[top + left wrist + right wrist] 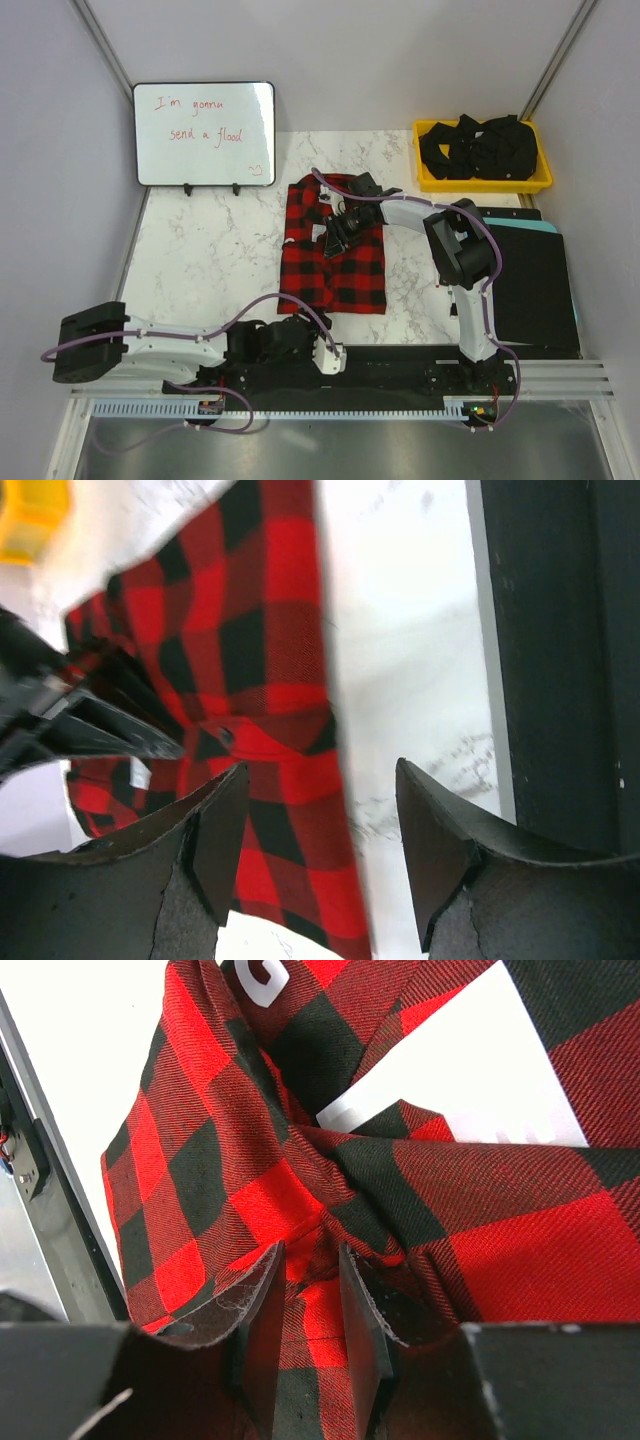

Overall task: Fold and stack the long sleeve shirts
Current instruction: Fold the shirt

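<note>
One red-and-black check long sleeve shirt (340, 262) lies partly folded on the marble table's middle. My right gripper (336, 232) reaches over its upper half. In the right wrist view, the right gripper (311, 1250) has its jaws close together with nothing pinched between them. My left gripper (335, 357) sits low at the near edge, just below the shirt's hem. In the left wrist view the left gripper (320, 768) is open and empty, with the shirt (270, 680) lying beyond its fingers.
A whiteboard (204, 133) with red writing stands at the back left. A yellow bin (482, 184) at the back right holds black clothes (480, 145). A black mat (530, 290) lies at the right. A black rail (400, 365) runs along the near edge.
</note>
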Motion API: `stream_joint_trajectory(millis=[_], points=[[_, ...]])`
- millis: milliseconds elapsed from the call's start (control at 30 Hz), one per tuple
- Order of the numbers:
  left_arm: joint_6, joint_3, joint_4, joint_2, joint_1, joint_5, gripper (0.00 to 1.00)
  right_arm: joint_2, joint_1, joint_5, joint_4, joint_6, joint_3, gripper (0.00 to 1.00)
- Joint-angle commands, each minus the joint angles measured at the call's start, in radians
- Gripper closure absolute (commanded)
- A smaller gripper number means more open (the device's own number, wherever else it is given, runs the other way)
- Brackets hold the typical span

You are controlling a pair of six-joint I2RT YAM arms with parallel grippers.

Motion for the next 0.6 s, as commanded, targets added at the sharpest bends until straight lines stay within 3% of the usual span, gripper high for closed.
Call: stream_joint_trajectory(millis=[0,400,567], points=[[-0.018,-0.022,0.127,0.092,0.010,-0.059,0.32,0.050,-0.012,0.142,-0.024,-0.069,-0.048,0.63],[0.089,-0.116,0.420,0.279,0.060,-0.063,0.32,0.062,-0.012,0.128,-0.027,-0.079,-0.047,0.63],[0.166,-0.119,0.622,0.455,0.096,-0.060,0.33,0.068,-0.012,0.128,-0.032,-0.082,-0.047,0.63]])
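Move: The shirt's near hem, at its middle seam, lies about 3 cm ahead of the left hand, 4 cm to its right and 6 cm below. The shirt's white print is some 19 cm ahead and 1 cm left; the table's near edge runs about 4 cm behind, straight back. From the right hand, that hem spot is some 13 cm back, level sideways and 1 cm lower. Left hand, fingers open, sinks 4 cm, reaching about 4 cm forward to the hem; right stays on the shirt. ##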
